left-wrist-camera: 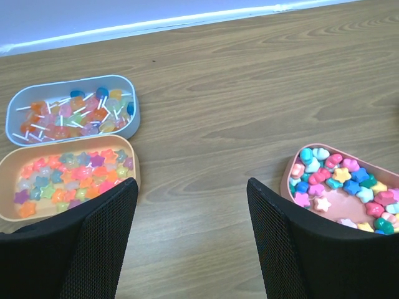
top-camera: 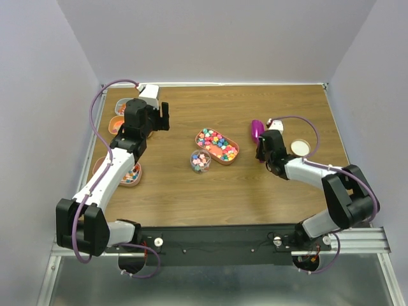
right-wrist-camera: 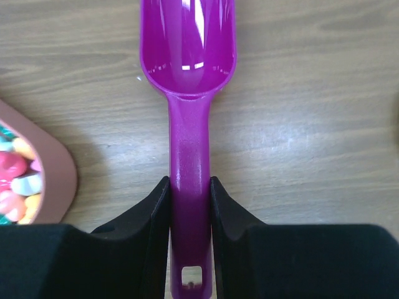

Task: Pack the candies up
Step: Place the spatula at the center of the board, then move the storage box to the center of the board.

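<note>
Multicoloured candies (top-camera: 217,145) fill a pink oval tray (top-camera: 199,135) at mid-table, and a small round cup (top-camera: 200,160) in front of it holds more. My right gripper (right-wrist-camera: 189,190) is shut on the handle of the magenta scoop (right-wrist-camera: 188,93), whose bowl is empty and lies low over the wood to the right of the pink tray (right-wrist-camera: 59,180). My left gripper (left-wrist-camera: 190,212) hangs open over bare wood with nothing between its fingers. It sits between the pink tray's candies (left-wrist-camera: 340,180) and two trays on the left.
On the left, a white tray (left-wrist-camera: 134,112) holds stick candies and an orange tray (left-wrist-camera: 134,168) holds star candies. A third bowl of candies (top-camera: 131,175) sits under the left arm. The round cream lid (top-camera: 300,147) lies right of the right gripper (top-camera: 262,145).
</note>
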Controlling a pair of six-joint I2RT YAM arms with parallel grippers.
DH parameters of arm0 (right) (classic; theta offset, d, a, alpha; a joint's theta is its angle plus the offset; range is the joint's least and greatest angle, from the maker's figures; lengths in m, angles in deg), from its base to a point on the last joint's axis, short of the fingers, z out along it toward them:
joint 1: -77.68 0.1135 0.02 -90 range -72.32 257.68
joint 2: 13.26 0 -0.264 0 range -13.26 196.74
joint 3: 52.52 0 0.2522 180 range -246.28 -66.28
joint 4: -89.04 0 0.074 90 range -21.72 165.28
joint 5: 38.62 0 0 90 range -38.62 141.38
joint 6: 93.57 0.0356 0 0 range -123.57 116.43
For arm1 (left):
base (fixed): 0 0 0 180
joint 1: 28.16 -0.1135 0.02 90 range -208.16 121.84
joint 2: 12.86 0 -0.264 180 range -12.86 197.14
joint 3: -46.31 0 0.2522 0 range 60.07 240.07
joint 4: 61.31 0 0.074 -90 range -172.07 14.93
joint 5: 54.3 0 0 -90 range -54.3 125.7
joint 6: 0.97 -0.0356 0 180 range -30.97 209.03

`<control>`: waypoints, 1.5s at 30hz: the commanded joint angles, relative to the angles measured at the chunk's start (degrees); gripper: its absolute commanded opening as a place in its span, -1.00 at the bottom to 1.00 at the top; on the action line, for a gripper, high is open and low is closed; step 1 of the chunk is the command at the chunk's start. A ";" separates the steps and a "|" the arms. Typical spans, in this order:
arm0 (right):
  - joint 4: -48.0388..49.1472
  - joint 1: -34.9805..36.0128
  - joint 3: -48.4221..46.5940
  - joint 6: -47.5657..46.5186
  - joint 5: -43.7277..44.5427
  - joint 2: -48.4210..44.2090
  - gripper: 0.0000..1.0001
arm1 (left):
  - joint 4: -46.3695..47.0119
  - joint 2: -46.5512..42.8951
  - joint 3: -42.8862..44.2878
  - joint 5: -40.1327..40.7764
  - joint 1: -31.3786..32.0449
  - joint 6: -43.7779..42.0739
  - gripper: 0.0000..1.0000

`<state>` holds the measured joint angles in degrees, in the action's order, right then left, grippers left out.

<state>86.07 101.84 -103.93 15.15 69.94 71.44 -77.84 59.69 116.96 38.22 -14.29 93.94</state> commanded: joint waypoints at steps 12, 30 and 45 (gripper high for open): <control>-8.32 -3.16 -2.78 5.02 -5.82 1.89 0.51 | -4.61 14.26 6.38 -14.65 2.65 -2.00 0.53; -14.48 -3.24 -2.52 -2.90 -13.38 -20.19 0.94 | -22.55 41.34 28.98 -9.39 11.97 -7.54 0.18; -13.34 -3.16 -2.34 -3.25 -15.58 -17.73 0.94 | -23.95 47.94 36.01 -8.76 11.88 -9.83 -0.17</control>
<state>72.60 98.96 -106.62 12.81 55.71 53.17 -100.44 104.94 150.60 29.02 -2.27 85.37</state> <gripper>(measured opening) 0.968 0.449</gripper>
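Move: The spatula, held by its handle in the right hand, is to lie with its middle about 5 cm ahead of and 5 cm below that hand. The pink candy box stands 14 cm left and 3 cm ahead of it, the jar 19 cm left and 2 cm back, the white lid 13 cm right and 2 cm ahead. The left hand has the candy box level ahead, 19 cm right and 21 cm below. The spatula is lowered some 4 cm by the right hand onto the wooden board and let go as the fingers spread wide; the hand then rises clear above the handle, drawing slightly back. Meanwhile the left hand sinks about 17 cm and swings right to the candy box's left end, with a little forward reach, tipping down, turning clockwise and partly closing. ##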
